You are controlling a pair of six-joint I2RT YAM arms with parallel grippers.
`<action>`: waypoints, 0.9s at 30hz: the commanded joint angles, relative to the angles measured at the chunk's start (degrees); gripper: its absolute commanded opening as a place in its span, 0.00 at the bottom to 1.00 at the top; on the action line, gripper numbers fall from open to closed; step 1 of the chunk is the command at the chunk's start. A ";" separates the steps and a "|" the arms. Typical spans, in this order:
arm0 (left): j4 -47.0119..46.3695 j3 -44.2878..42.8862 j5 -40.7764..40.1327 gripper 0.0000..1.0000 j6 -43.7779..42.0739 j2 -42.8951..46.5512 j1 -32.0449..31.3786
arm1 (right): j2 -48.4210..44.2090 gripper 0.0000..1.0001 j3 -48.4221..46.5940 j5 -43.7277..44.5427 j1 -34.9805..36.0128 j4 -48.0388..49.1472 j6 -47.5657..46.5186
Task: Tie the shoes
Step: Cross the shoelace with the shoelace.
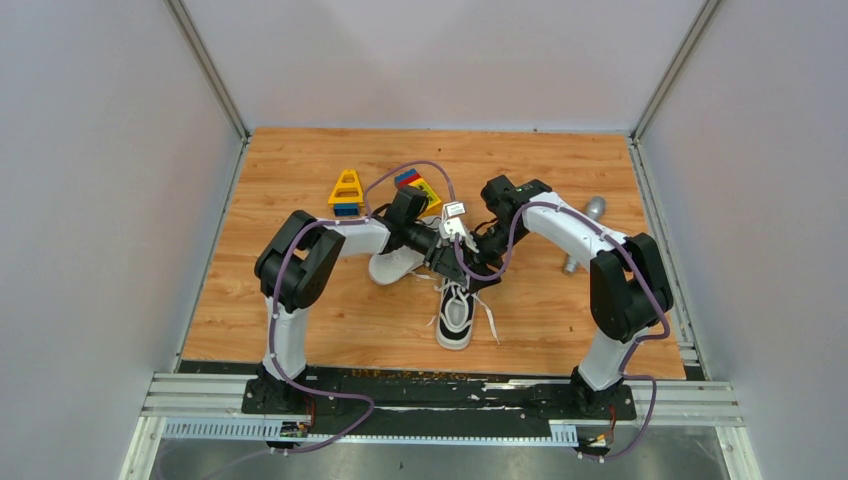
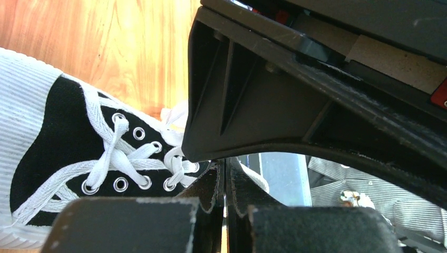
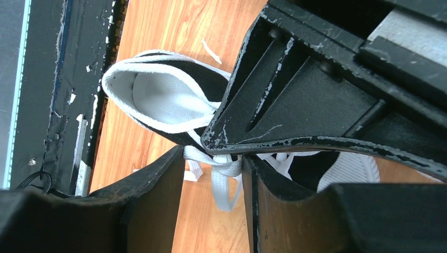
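Note:
One black shoe (image 1: 455, 318) with a white sole stands upright near the table's middle, its heel opening towards the near edge (image 3: 163, 100). Its white laces (image 2: 113, 158) cross the eyelets. The second shoe (image 1: 393, 265) lies tipped over to the left of it. Both grippers meet just above the upright shoe's tongue. My left gripper (image 2: 225, 176) is shut, and a white lace (image 2: 243, 173) comes out from its tips. My right gripper (image 3: 213, 158) stands open, a hanging loop of lace (image 3: 224, 184) between its fingers, not pinched. In the top view the arms partly hide both sets of jaws.
A yellow toy block (image 1: 346, 190) and a red, blue and yellow one (image 1: 415, 185) sit behind the arms. A grey metal cylinder (image 1: 583, 232) lies at the right. The black base rail (image 1: 440, 390) borders the near edge, and walls close in the wooden table (image 1: 300, 320).

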State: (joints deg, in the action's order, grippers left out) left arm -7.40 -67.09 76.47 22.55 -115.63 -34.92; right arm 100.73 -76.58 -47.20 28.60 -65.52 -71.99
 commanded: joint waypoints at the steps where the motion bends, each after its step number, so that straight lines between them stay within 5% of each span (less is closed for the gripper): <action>1: 2.89 -2.97 0.75 0.00 -4.68 -0.47 -0.16 | -0.28 0.43 -1.09 -3.17 0.75 -1.72 0.45; 9: 6.17 -4.04 1.40 0.00 -7.64 -0.58 -0.23 | -0.62 0.43 -1.34 -1.37 0.77 -1.81 -2.85; 19: 6.35 -5.15 3.07 0.00 -6.97 -0.99 0.14 | 0.64 0.18 -1.10 -2.33 0.80 0.62 0.28; 22: 6.46 -5.16 2.89 0.00 -6.99 -0.92 0.69 | -0.30 0.11 0.41 -1.58 0.81 3.60 2.40; 23: 6.62 -5.20 2.61 0.00 -6.99 -0.87 0.80 | -0.80 0.09 1.26 -0.91 0.81 12.66 3.26; 24: 6.74 -5.34 2.36 0.00 -6.99 -0.86 1.21 | -1.32 0.07 2.11 -0.31 0.76 7.59 4.12; 27: 8.97 -6.11 1.21 0.00 -8.13 -0.58 2.05 | -3.17 0.01 4.95 1.18 0.81 12.22 7.91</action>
State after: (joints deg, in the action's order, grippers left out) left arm 0.69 -69.93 77.32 16.47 -116.53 -33.80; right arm 100.90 -74.70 -45.95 28.82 -60.25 -69.25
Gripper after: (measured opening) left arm 0.007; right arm 0.054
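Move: The shoelace turned around the left fingertips sits right between the right hand's half-open fingers, about 1 cm left and 1 cm below the hand point. From the left hand, which is shut on its lace, that same turn is about 1 cm below. The black shoe's middle is some 2 cm ahead, 2 cm left and 7 cm below the right hand; a loose lace end lies about 11 cm back, 6 cm right. The white shoe is roughly 11 cm ahead, 13 cm left. The lace between the right fingers gets pinched: that hand stays nearly in place just under the left fingertips while its half-open fingers close almost fully. At the end it eases about 1 cm down and 1 cm forward. The left hand keeps its shut grip on its lace, drifting well under 1 cm forward and left. ##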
